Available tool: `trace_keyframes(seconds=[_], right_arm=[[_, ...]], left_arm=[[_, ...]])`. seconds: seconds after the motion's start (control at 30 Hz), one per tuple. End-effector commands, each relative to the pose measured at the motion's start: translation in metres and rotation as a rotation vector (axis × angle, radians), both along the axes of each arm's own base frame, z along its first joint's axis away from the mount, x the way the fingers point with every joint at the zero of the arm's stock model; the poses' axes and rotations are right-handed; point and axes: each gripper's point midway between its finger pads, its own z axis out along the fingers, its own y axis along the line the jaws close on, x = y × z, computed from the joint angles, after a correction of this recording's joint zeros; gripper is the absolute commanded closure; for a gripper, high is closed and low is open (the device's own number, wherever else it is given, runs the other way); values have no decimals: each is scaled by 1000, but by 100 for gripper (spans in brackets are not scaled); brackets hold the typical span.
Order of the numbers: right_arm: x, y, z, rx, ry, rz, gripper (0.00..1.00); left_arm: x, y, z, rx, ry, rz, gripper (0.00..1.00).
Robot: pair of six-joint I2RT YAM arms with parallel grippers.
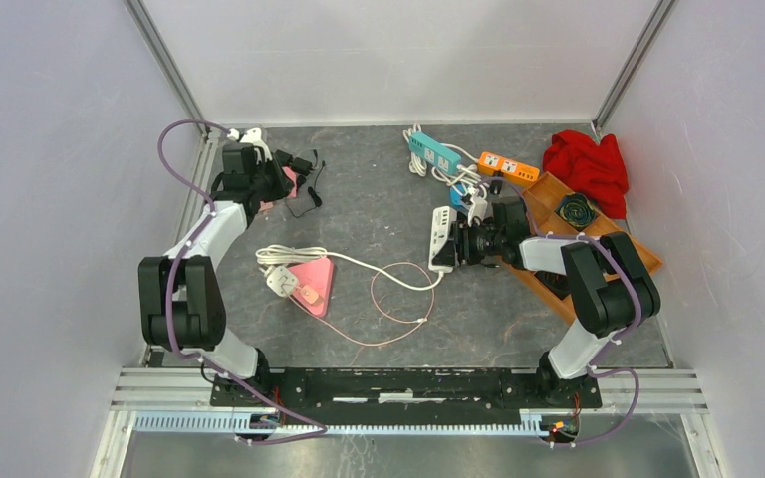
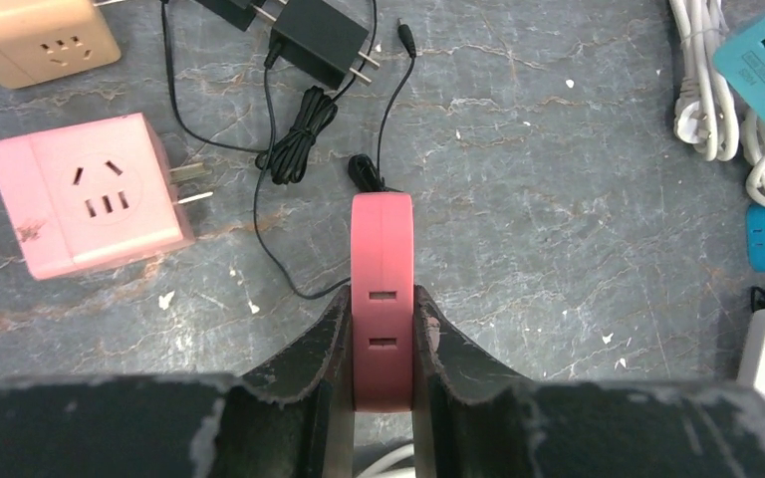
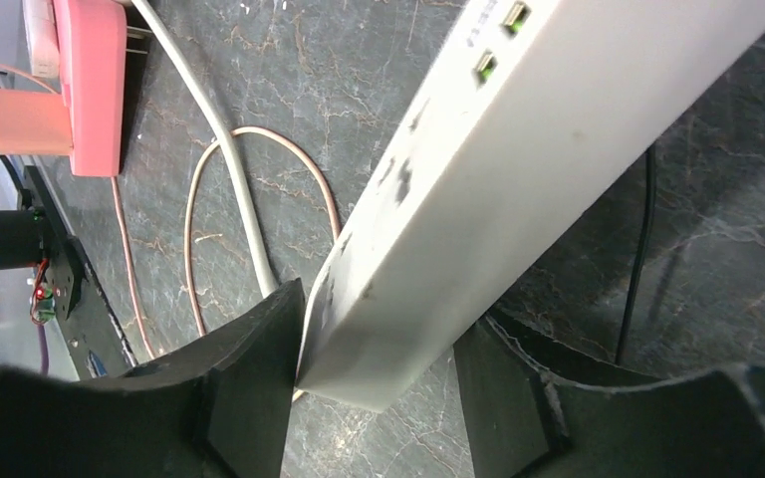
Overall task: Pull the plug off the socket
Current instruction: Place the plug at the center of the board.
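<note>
Left of the table's middle, toward the front, lies a pink triangular socket [image 1: 314, 286] with a white plug [image 1: 281, 280] in it; both show at the top left of the right wrist view, socket [image 3: 95, 90] and plug [image 3: 40, 35]. My left gripper [image 2: 382, 294] is shut on a flat pink adapter [image 2: 382, 239] with two slots, at the far left [image 1: 264, 189]. A white power strip [image 3: 518, 149] sits between the jaws of my right gripper [image 3: 383, 314]: the left finger [image 3: 259, 349] touches it, the right finger stands apart. That gripper [image 1: 463, 242] is right of the strip [image 1: 442, 237].
A pink cube socket [image 2: 90, 204], a beige cube [image 2: 40, 35] and a black charger [image 2: 319, 40] with its cable lie by the left gripper. Blue [image 1: 435, 154] and orange [image 1: 508, 164] power strips, a red cloth [image 1: 588, 169] and a wooden board [image 1: 548, 194] fill the back right.
</note>
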Motion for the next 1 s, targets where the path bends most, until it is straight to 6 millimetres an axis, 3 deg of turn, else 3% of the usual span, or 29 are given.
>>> trace_keyframes(seconds=[0.0, 0.23, 0.47, 0.97], right_arm=[[17, 3, 17, -10, -95, 16, 36], [21, 1, 27, -26, -132, 27, 22], [23, 0, 33, -42, -165, 47, 20], [24, 1, 39, -55, -195, 96, 16]], left_arm=[[27, -7, 29, -61, -68, -1, 98], [47, 8, 9, 30, -5, 30, 98], [59, 16, -16, 83, 60, 45, 97], [96, 30, -41, 162, 163, 68, 89]])
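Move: The left gripper holds the pink plug about 12 cm above the table. The pair of black adapters lies some 13 cm ahead and about 1 cm left of the gripper; the pink cube is roughly 4 cm ahead and 8 cm left, the cream cube about 13 cm ahead and 12 cm left. At the right gripper, the white strip's middle is about 4 cm ahead and 1 cm left, a centimetre or two below. Carry the pink plug forward about 8 cm towards the black adapters with the left gripper, past the pink cube; travel nearly level first, then sink some 5 cm while tipping the fingers about 10 degrees farther down, with a slight drift left and the grip kept. Meanwhile spread the right fingers wide around the white strip's near end and ease that hand slightly up and forward. ##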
